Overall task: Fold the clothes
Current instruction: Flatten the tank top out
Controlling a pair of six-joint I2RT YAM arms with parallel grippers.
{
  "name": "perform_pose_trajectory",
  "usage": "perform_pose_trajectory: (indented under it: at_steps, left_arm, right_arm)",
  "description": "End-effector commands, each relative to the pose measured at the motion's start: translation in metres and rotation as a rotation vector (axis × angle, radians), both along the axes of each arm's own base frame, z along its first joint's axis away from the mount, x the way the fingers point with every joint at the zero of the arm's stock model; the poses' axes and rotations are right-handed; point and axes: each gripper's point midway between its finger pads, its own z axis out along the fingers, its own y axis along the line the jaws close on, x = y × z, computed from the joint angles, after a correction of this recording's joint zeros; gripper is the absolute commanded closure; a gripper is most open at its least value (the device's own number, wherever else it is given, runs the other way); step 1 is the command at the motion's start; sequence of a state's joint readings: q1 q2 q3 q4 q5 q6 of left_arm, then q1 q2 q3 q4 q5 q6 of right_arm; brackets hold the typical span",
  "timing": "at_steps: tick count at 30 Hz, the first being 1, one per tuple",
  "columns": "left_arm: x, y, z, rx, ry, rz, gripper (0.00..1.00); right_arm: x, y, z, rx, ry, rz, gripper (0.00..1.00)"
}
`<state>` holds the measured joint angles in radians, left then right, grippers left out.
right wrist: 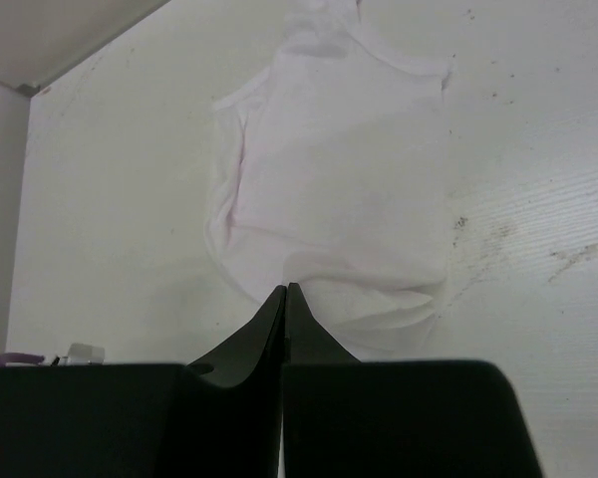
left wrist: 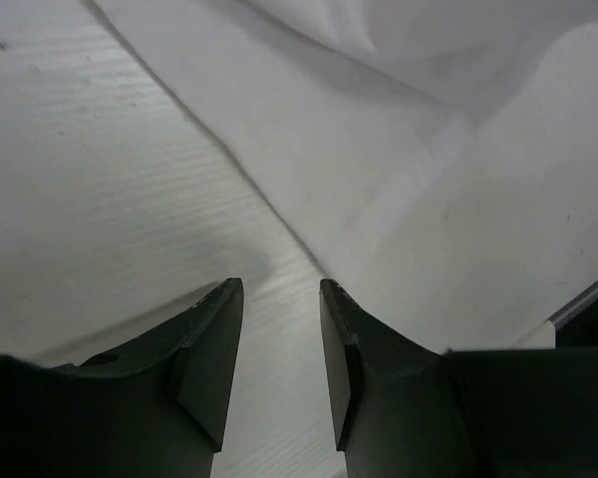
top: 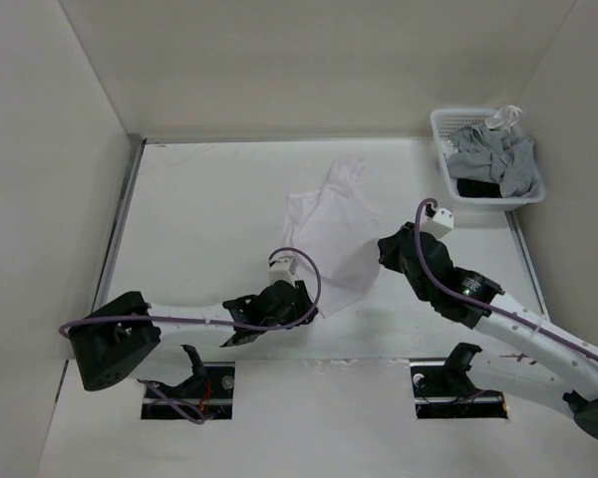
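Observation:
The clothes (top: 334,234), one thin white garment, lie crumpled in the middle of the table. My left gripper (top: 307,301) sits low at the garment's near-left edge. In the left wrist view it (left wrist: 279,289) is open, with bare table between its jaws and the edge of the clothes (left wrist: 429,149) reaching its right fingertip (left wrist: 329,294). My right gripper (top: 383,249) is at the garment's right side. The right wrist view shows this gripper (right wrist: 284,289) shut, its tips pinching the edge of the clothes (right wrist: 339,179).
A white slotted basket (top: 444,149) holding grey garments (top: 498,159) stands at the back right corner. White walls close the table (top: 199,219) on the left, back and right. A metal rail (top: 120,229) runs along the left edge.

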<state>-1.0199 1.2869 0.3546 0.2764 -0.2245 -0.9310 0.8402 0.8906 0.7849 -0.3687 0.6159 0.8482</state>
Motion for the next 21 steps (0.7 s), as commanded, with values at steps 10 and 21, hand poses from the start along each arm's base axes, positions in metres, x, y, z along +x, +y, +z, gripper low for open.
perform_pose_trajectory:
  at_steps: [10, 21]
  left_arm:
    - [-0.004, -0.041, -0.021, 0.001, 0.123, 0.147, 0.66]
    - [-0.002, -0.039, -0.032, -0.035, 0.162, 0.204, 0.92]
  right_arm:
    - [0.002, 0.012, 0.002, 0.07, -0.052, 0.055, 0.99]
    - [-0.008, 0.01, -0.004, 0.09, -0.066, 0.09, 0.99]
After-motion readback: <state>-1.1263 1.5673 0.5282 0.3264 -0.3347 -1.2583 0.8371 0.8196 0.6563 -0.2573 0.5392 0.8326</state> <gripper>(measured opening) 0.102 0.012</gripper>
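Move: The tank top's loose near-left corner lies about 5 cm to the left hand's right, level with it fore and aft and some 2 cm below. Counted from that hand, the cloth's middle is roughly 17 cm ahead and 6 cm to the right, and the edge held up in the right fingers is about 8 cm ahead, 14 cm to the right and 19 cm higher. From the right hand that corner is roughly 8 cm back, 10 cm to the left and 21 cm down. Low over the table, the left hand slides about 6 cm to the right towards the tank top's near-left corner, dipping back a little before coming forward again and sinking about 1 cm, while its wrist turns some 10 degrees counter-clockwise and tips further down; the part-open fingers then close and pinch the corner between their tips. The right hand, still shut on the lifted near edge, keeps it raised and eases down by only about 2 cm. ##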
